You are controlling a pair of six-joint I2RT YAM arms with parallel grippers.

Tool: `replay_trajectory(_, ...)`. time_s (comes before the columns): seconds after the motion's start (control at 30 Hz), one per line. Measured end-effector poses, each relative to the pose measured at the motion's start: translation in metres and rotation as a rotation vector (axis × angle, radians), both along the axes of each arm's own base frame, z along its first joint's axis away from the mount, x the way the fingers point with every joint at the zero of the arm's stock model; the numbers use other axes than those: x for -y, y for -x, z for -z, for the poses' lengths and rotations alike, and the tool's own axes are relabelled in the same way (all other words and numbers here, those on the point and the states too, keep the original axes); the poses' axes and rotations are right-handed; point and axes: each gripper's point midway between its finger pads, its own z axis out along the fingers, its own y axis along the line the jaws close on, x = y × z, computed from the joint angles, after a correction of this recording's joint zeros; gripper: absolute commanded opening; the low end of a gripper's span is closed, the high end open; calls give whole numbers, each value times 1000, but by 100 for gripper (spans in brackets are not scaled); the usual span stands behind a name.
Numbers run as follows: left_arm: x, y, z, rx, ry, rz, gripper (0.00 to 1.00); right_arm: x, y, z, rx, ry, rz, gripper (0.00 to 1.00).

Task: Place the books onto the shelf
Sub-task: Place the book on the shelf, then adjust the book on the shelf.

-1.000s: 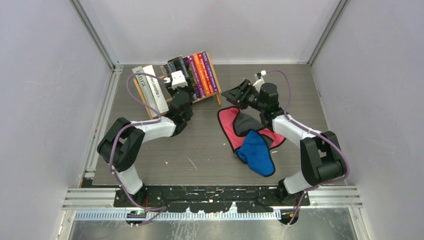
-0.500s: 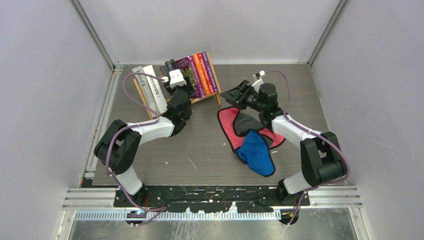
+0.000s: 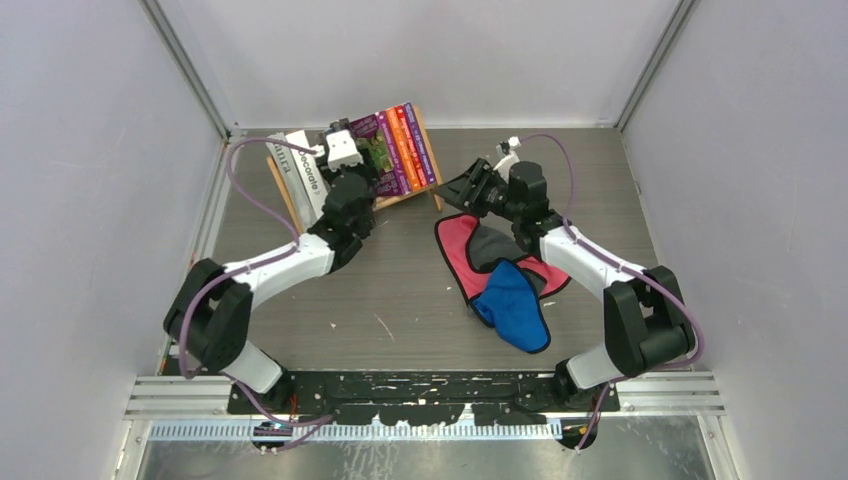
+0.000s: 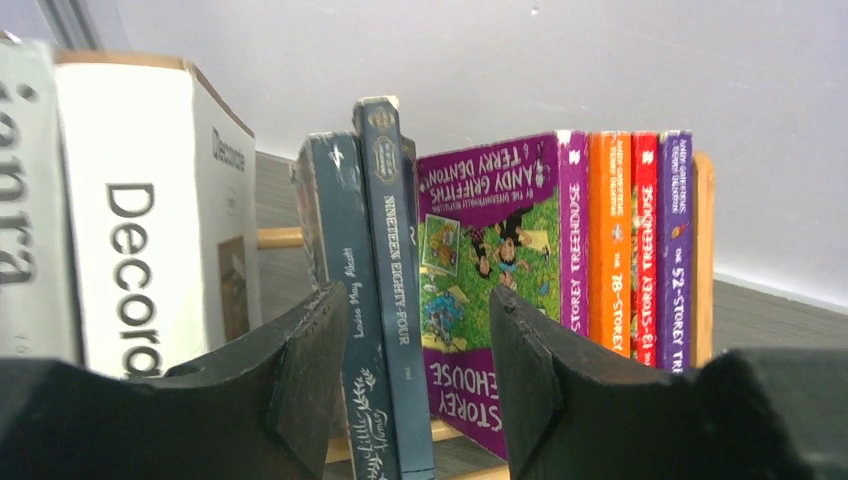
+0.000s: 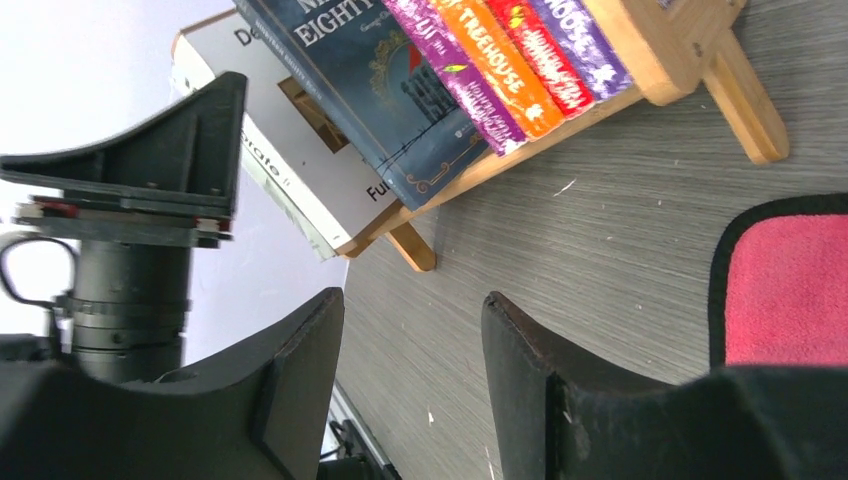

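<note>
The light-wood shelf (image 3: 431, 152) stands at the back of the table with the books on it. A grey book (image 3: 283, 161) and the white "Decorate" book (image 3: 313, 185) fill its left end. Purple, orange and red paperbacks (image 3: 402, 146) fill the right. My left gripper (image 3: 338, 134) reaches in at the middle and is open. In the left wrist view two dark books (image 4: 385, 280) stand upright between its fingers (image 4: 300, 370), with a gap on the right, beside a leaning purple treehouse book (image 4: 490, 250). My right gripper (image 3: 457, 188) (image 5: 412, 300) is open and empty over bare table near the shelf's right leg (image 5: 745, 95).
A red cloth (image 3: 455, 250), a grey cloth (image 3: 492, 245) and a blue cloth (image 3: 512, 305) lie in a heap right of centre, just below the right gripper. The back wall stands close behind the shelf, with a metal rail along the left table edge (image 3: 205, 230).
My left arm has stretched further and its gripper shifted left along the shelf, uncovering the treehouse book's cover. The right gripper edged left toward the shelf's end. Both jaws kept their width.
</note>
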Motion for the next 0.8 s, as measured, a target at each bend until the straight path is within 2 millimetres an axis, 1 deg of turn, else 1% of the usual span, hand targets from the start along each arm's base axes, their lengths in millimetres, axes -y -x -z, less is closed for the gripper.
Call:
replay_trajectory(0.1, -6, 6, -20, -10, 16, 0, 55, -11, 2, -6, 22, 45, -18, 51)
replay_trajectory(0.17, -10, 11, -40, -10, 35, 6, 54, -20, 4, -14, 48, 78, -34, 45)
replay_trajectory(0.27, -18, 18, -69, -10, 70, 15, 55, -36, 7, -32, 103, 130, -57, 33)
replay_trajectory(0.33, -23, 23, -82, -20, 97, 20, 55, -50, 9, -47, 149, 159, -80, 27)
replay_trajectory(0.4, -27, 28, -88, -36, 116, 23, 54, -67, 8, -63, 198, 185, -102, 23)
replay_trajectory(0.43, -30, 32, -88, -47, 124, 22, 55, -74, 7, -68, 219, 193, -109, 20)
replay_trajectory(0.5, -37, 41, -85, -78, 130, 19, 54, -93, 6, -75, 250, 222, -136, 17)
replay_trajectory(0.57, -43, 49, -82, -100, 138, 14, 53, -109, 3, -71, 261, 257, -157, 16)
replay_trajectory(0.67, -51, 60, -79, -128, 149, 12, 53, -130, -3, -54, 261, 325, -177, 15)
replay_trajectory(0.73, -55, 63, -77, -141, 161, 13, 52, -135, -6, -36, 246, 376, -181, 15)
replay_trajectory(0.8, -57, 63, -72, -161, 174, 21, 52, -135, -5, -21, 230, 425, -181, 15)
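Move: The two blue books, leaning together on the shelf, have their middle about 19 cm to the right hand's left, 10 cm ahead and some 4 cm lower. The purple treehouse book stands about 8 cm to the right of them and 3 cm farther out; the white Decorate book about 11 cm to their left and 4 cm nearer. From the left hand the blue books lie about 7 cm ahead, 1 cm to the left and 8 cm below. Leftward in an arc goes the empty right hand, about 13 cm along the front of the shelf towards the blue books, rising over halfway and sinking again, while its fingers nearly shut and it rolls counter-clockwise as seen from behind. The open, empty left hand clears the way, withdrawing up, back and left some 11 cm from the same books and tipping slightly down. ##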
